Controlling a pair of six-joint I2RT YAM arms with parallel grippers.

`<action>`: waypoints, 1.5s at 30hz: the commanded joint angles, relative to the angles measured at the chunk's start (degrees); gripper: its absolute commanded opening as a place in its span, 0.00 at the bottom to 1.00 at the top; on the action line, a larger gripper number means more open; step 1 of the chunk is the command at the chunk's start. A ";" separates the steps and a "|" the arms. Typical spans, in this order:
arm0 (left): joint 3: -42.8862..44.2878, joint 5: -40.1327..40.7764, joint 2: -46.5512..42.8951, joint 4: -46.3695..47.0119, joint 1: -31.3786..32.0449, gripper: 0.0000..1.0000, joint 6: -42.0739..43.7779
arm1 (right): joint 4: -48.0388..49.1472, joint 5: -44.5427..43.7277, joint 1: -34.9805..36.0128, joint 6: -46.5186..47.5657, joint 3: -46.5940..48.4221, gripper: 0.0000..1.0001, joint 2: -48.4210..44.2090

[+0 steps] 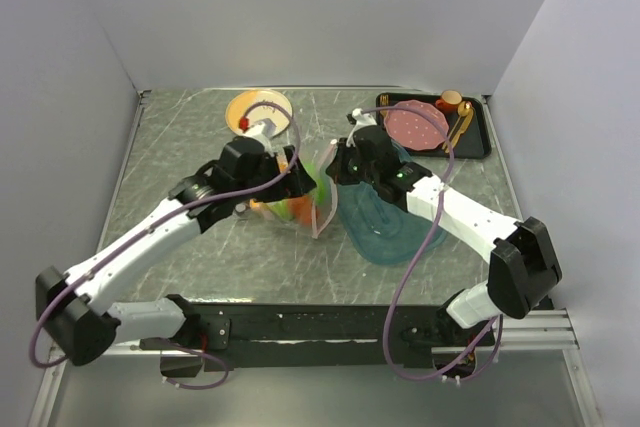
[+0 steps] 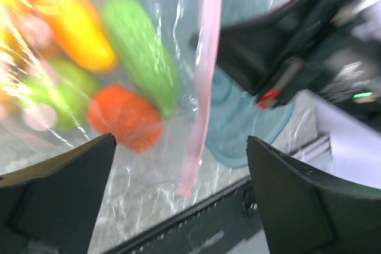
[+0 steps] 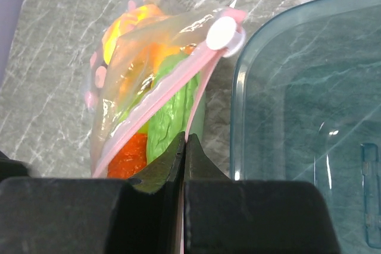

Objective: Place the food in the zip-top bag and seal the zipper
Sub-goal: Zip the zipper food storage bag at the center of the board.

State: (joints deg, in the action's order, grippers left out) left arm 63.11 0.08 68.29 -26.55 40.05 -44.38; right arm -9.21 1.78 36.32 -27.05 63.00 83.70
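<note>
The zip-top bag (image 1: 300,205) lies at mid-table with the food inside. Through the plastic I see a green cucumber (image 2: 140,52), a red-orange tomato (image 2: 125,117), a yellow pepper (image 2: 80,28) and a green apple (image 2: 53,87). My right gripper (image 3: 186,142) is shut on the pink zipper (image 3: 172,84). A white slider (image 3: 223,33) sits at the strip's far end, and the two pink strips spread apart below it. My left gripper (image 2: 178,188) is open just beside the bag, with the zipper (image 2: 205,87) hanging free between its fingers and touching neither.
A teal tray (image 1: 385,232) lies right against the bag, under my right arm. A yellow bowl (image 1: 258,109) stands at the back. A black tray with a pink plate (image 1: 418,127) is at the back right. Walls close the table on three sides.
</note>
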 commanded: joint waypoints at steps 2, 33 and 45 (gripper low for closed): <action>3.68 4.50 -3.79 2.46 -4.01 0.99 4.37 | 5.86 3.04 -0.54 2.96 -4.45 0.00 -4.58; 28.01 -59.65 42.44 26.82 -23.00 0.99 23.10 | 9.56 8.94 -0.98 4.99 -8.42 0.00 -10.13; 26.45 -74.60 47.11 27.67 -22.74 0.99 25.83 | 7.37 8.85 -1.60 6.13 -7.02 0.00 -10.32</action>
State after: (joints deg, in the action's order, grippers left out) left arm 89.95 -66.00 114.41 -2.61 16.97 -20.21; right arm -2.61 10.37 35.31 -22.39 51.99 74.91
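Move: The zipper slider at the bag mouth's far end lies about 13 cm ahead of the left hand, 7 cm to its right and 6 cm below. From the right hand, which already pinches one lip of the mouth, it is some 8 cm ahead, 1 cm left and 3 cm down. From the left hand, the cucumber is about 7 cm ahead and 3 cm right, the pumpkin 2 cm ahead and 1 cm left, both 16 cm down; the teal tray sits 5 cm ahead, 22 cm right. Bring the left gripper forward about 17 cm, first lifting over the bag, then dipping and edging right to the slider's far side; ease back some 3 cm at the end. Turn it roughly 45 degrees clockwise, fingers kept wide open and off the slider. With the right, keep the lip pinched, draw it back 4 cm early on, then hold. ##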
